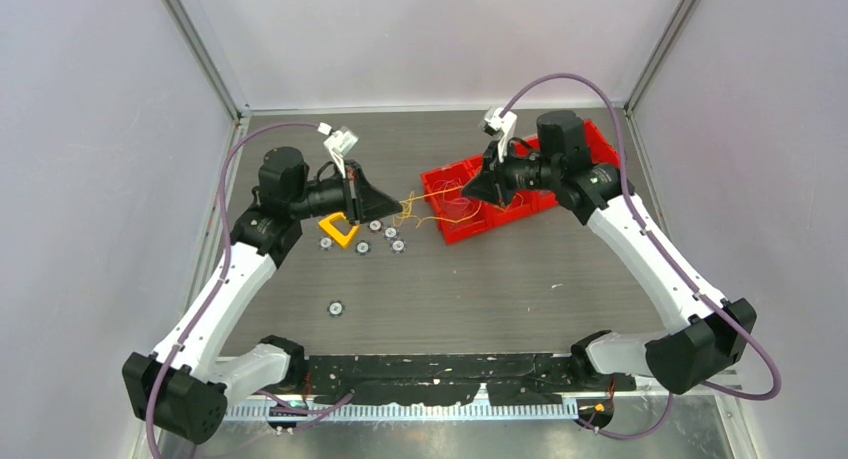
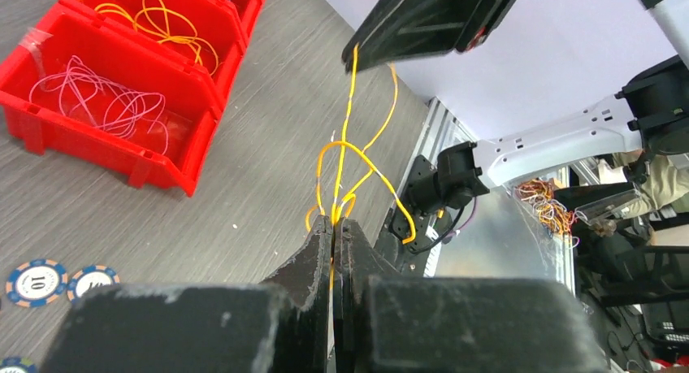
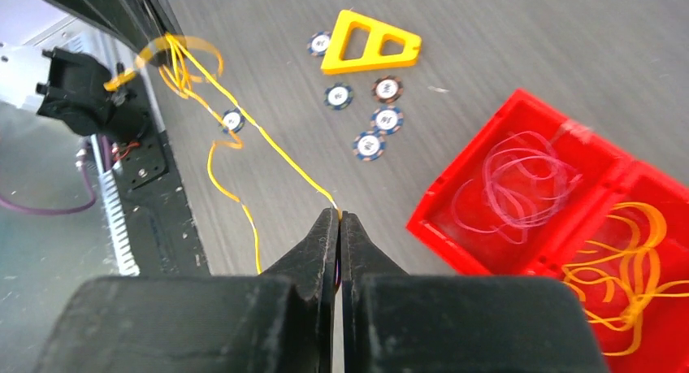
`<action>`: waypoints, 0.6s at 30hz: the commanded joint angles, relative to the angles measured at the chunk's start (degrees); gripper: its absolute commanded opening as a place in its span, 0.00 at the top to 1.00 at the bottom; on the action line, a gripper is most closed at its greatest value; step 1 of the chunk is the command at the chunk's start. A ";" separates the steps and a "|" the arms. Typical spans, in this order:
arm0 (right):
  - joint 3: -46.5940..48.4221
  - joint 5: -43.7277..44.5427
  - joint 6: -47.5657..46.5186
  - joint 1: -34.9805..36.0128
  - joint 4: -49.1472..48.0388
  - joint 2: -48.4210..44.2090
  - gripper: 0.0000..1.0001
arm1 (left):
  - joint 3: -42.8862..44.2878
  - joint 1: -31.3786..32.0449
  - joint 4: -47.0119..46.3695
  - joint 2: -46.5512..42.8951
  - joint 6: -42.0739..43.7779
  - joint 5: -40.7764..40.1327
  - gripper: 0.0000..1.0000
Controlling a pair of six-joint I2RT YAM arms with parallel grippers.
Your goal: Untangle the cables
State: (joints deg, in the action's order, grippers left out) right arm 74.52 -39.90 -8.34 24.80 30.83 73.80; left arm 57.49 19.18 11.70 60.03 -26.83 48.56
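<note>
Thin yellow-orange cables hang stretched above the table between my two grippers. My left gripper is shut on one end of the bundle; in the left wrist view the cables loop out of its closed tips. My right gripper is shut on the other end; in the right wrist view a taut yellow cable runs from its tips to the left gripper. More yellow cables and pale purple ones lie in red bins.
Red bins stand at the back right under the right gripper. A yellow triangular piece and several round chips lie below the left gripper; one chip lies alone nearer the front.
</note>
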 commanded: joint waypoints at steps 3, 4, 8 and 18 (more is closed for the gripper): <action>9.71 5.32 -4.35 -10.23 -0.30 1.55 0.95 | -0.12 -0.50 -1.66 2.89 2.65 0.33 1.00; 11.53 4.32 -4.02 -11.55 -0.40 2.19 0.95 | -0.14 -0.45 -1.51 3.30 3.14 -0.70 1.00; 14.28 0.64 -2.63 -12.57 -0.85 2.75 0.95 | 2.07 -0.46 -0.29 5.56 4.21 -2.68 0.50; 14.39 6.39 -4.06 -13.85 -1.49 3.95 0.95 | 5.79 -0.90 12.48 2.65 13.63 -5.01 0.06</action>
State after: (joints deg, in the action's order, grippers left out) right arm 86.80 -38.20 -10.52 11.79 31.31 77.08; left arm 62.67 18.63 18.37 66.15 -18.35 44.80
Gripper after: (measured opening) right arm 0.067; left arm 0.836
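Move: The left gripper is shut on a bunch of the yellow cable, whose middle lies about 7 cm to its right and 2 ahead, stretching to the right gripper; poker chips lie some 8 cm ahead, 6 left and 30 below. From the right gripper, still pinching the other end, the red box's yellow-cable compartment is roughly 13 cm ahead, 9 right and 24 below, the pink-cable compartment 10 ahead and 1 left. Keep the right gripper shut on the yellow cable and pull it quickly away from the left one, forward, right and up, some 12 cm in all, turning about 15 degrees clockwise, then hold there. Ease the left gripper about 3 cm forward and 2 down and, while the right pulls, open its fingers wide to let the cable go. ##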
